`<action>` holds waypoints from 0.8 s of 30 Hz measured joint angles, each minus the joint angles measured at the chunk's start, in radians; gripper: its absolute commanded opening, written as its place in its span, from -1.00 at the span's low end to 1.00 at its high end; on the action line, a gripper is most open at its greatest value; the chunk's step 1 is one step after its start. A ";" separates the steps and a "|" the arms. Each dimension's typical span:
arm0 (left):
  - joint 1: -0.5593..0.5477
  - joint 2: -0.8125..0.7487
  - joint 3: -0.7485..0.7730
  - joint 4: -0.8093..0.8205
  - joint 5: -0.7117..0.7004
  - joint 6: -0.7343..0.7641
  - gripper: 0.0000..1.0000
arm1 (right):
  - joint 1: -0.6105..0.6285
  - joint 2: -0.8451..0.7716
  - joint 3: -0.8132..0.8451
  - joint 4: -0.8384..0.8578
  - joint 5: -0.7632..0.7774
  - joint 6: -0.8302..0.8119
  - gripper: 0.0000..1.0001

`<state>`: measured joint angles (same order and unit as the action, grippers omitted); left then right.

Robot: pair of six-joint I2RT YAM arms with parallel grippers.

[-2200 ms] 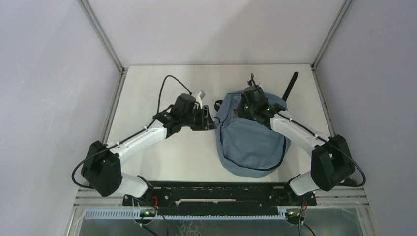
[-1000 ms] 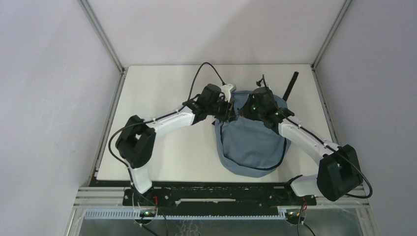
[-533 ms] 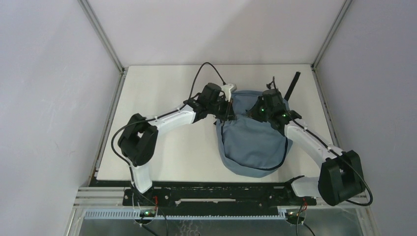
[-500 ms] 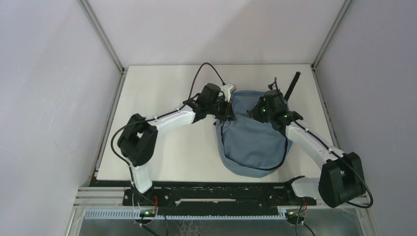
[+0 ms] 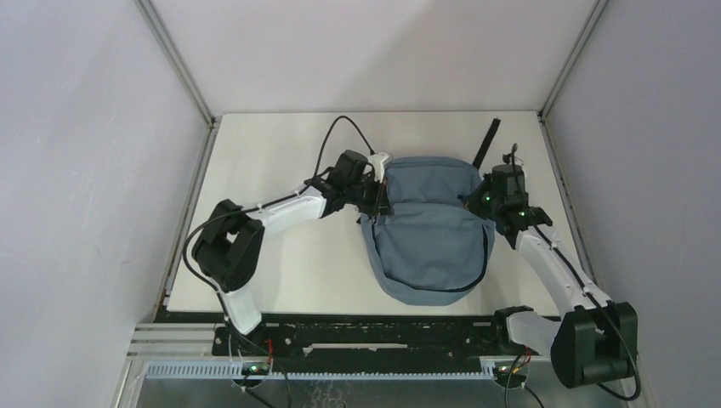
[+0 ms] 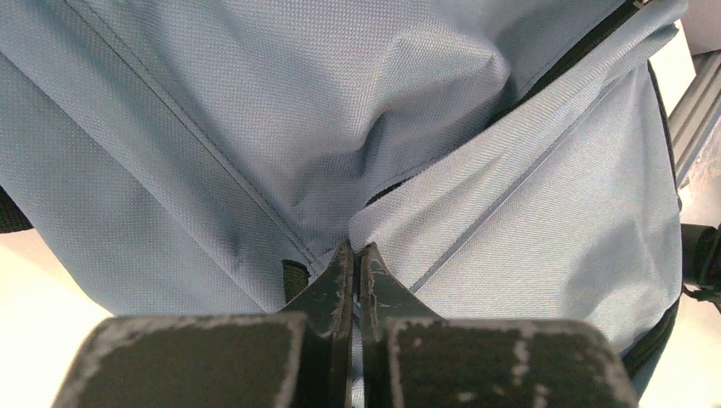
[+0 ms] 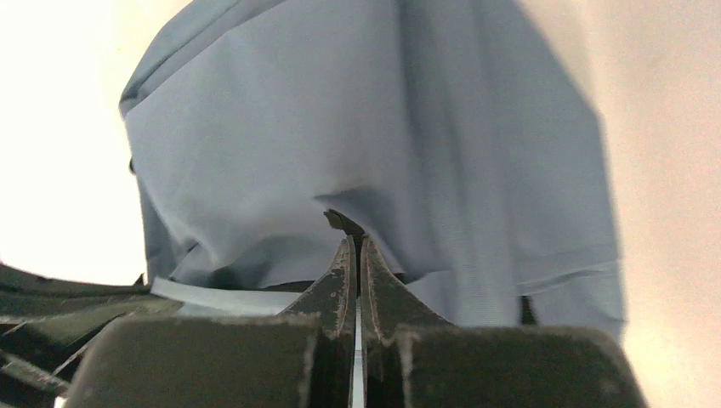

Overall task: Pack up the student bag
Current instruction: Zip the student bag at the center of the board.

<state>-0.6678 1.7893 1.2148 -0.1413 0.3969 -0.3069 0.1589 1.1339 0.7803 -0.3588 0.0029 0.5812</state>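
The student bag [image 5: 429, 246], grey-blue with black zipper lines, lies in the middle of the white table, the zipper line below its top edge running between my two grippers. At the bag's left side my left gripper [image 5: 382, 201] is shut on a fold of fabric. The left wrist view shows the jaws pinching cloth [image 6: 353, 252] beside a zipper line [image 6: 587, 47]. My right gripper [image 5: 479, 201] is shut on the zipper pull, near the right end of that line. In the right wrist view its tips [image 7: 354, 242] clamp the pull's small black tab [image 7: 342, 221].
A black strap [image 5: 486, 143] sticks out from the bag toward the back right. The left arm's cable [image 5: 327, 144] loops above the table [image 5: 272, 272]. Grey walls and metal posts [image 5: 174, 59] close in the table on three sides.
The left gripper has shut on the bag's left side. The right gripper has moved right with the zipper pull, along the zipper line across the bag.
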 measured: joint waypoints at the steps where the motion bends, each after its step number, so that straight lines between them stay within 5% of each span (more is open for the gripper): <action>1: 0.003 -0.003 -0.005 0.000 0.000 0.000 -1.00 | -0.023 -0.017 -0.008 -0.003 -0.001 -0.007 -1.00; 9: 0.013 -0.039 -0.017 0.000 0.008 0.000 -1.00 | -0.149 -0.047 -0.049 -0.027 -0.042 -0.015 -1.00; 21: 0.062 -0.003 0.049 -0.066 0.016 -0.049 -0.99 | -0.145 0.018 -0.053 0.057 -0.098 0.036 -1.00; 24: 0.104 0.091 0.190 -0.121 0.037 -0.073 -0.46 | -0.141 0.098 -0.041 0.111 -0.098 0.053 -0.83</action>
<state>-0.5640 1.8801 1.4044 -0.2619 0.4339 -0.3798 0.0181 1.2316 0.7395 -0.2474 -0.0956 0.6338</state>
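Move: My right fingers already hold the zip pull, and the bag's right edge, where I take it, lies about 7 cm to the right, 4 cm back and some 5 cm lower. The loose black strap is roughly 14 cm ahead of this hand and 6 cm right; the bag's middle lies 7 cm back and 9 cm left of it. From my left hand, already pinching the zip's left end, that right edge is about 27 cm to the right and 3 cm back. With my right fingers shut on the pull, I tug right about 4 cm towards the bag's right edge, then ease a little back left and go forward and down a few centimetres. My left hand keeps its pinch as a counter-hold, giving slightly left and up, then sweeps forward about 5 cm, turning some 5 to 10 degrees counter-clockwise. ##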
